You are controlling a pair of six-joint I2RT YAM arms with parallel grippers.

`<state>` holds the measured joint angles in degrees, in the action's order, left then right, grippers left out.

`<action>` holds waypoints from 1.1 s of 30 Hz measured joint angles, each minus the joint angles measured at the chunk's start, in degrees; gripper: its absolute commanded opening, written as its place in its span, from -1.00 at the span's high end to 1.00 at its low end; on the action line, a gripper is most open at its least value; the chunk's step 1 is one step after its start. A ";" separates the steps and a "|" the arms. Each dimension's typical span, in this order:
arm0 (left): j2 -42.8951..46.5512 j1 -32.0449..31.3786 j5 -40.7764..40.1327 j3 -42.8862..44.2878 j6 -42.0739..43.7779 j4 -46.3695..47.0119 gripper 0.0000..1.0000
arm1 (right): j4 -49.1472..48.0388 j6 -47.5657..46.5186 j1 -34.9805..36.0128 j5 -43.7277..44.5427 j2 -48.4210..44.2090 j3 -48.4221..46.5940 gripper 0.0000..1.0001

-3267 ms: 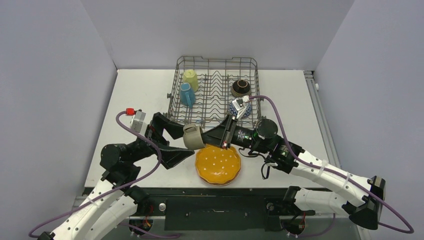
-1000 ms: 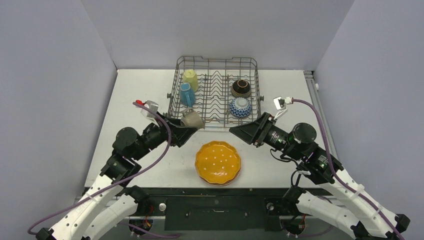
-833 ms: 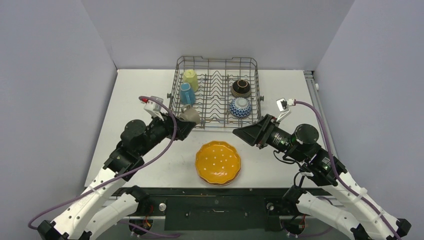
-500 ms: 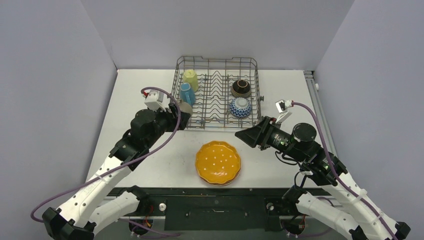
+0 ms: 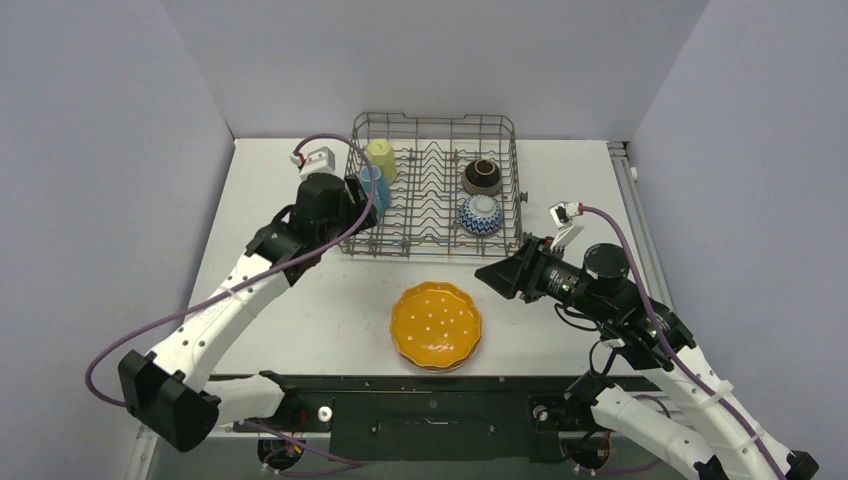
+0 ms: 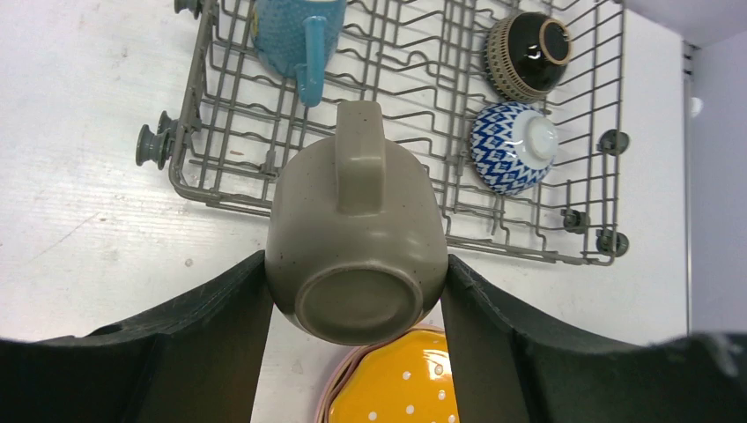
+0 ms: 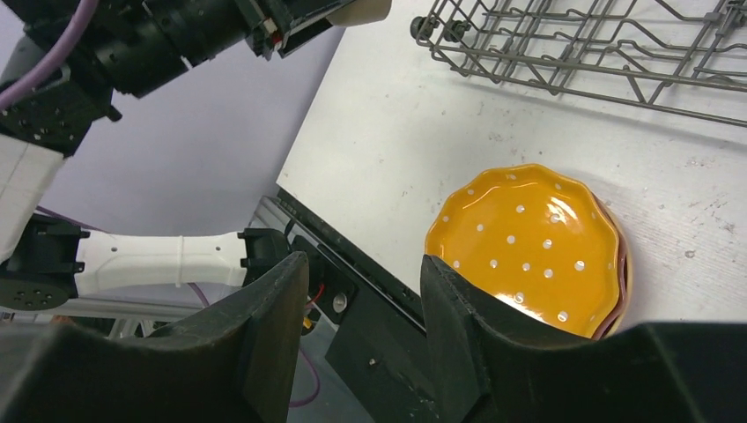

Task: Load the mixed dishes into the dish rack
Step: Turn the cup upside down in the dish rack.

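My left gripper (image 6: 355,263) is shut on a grey mug (image 6: 357,233), held bottom toward the camera with its handle pointing at the dish rack (image 6: 189,176). In the top view this gripper (image 5: 357,205) hovers over the rack's (image 5: 435,118) front left corner. The rack holds a blue mug (image 6: 295,31), a pale-yellow mug (image 5: 381,157), a dark brown bowl (image 5: 481,176) and a blue-white bowl (image 5: 481,214). An orange dotted plate (image 5: 436,325) tops a stack with pink rims near the front edge. My right gripper (image 5: 490,275) is open and empty, right of the stack.
The rack's small wheels (image 6: 151,145) stick out on its left side. Grey walls close in the table on three sides. A black rail (image 7: 388,300) runs along the table's near edge below the right gripper (image 7: 364,264).
The left arm has taken the grey mug from the right gripper and moved it down, from above the table in front of the rack to above its front left corner. The right gripper drew back slightly.
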<state>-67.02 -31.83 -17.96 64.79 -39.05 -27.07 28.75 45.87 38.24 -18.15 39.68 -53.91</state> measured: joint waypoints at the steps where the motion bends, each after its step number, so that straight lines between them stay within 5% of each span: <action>1: -1.77 0.37 -0.07 1.90 -0.61 -1.73 1.00 | 0.13 -0.28 -0.24 -0.24 0.00 0.00 0.08; 15: -22.32 5.77 6.58 20.50 -1.60 -15.89 1.00 | 0.50 -2.51 -4.59 -5.11 -1.25 3.06 0.07; 33: -34.45 9.79 11.23 25.03 -3.96 -17.29 1.00 | 1.29 -5.29 -9.49 -11.32 -1.27 5.68 0.07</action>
<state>-101.47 -22.04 -6.72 89.82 -43.00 -44.36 30.04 40.58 28.75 -29.47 38.41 -48.23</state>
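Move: The left gripper holds the grey cup; its open place at the near left of the rack lies about 12 cm ahead, in line sideways, and some 17 cm below. The blue cup stands about 21 cm ahead of this hand and 1 cm to its left, the yellow cup another 10 cm farther out, and the blue-white bowl 13 cm ahead and 28 cm to the right. From the right hand, the open place lies about 30 cm ahead, 21 cm left and 23 cm below. Lower the left gripper about 10 cm while reaching some 8 cm forward over the rack's front rail, towards the gap on the near side of the blue cup. Keep the pinch on the grey cup and tip the fingers down nearly 30 degrees on the way, turning its base upward. Let the empty right gripper sink about 4 cm, fingers still apart. ##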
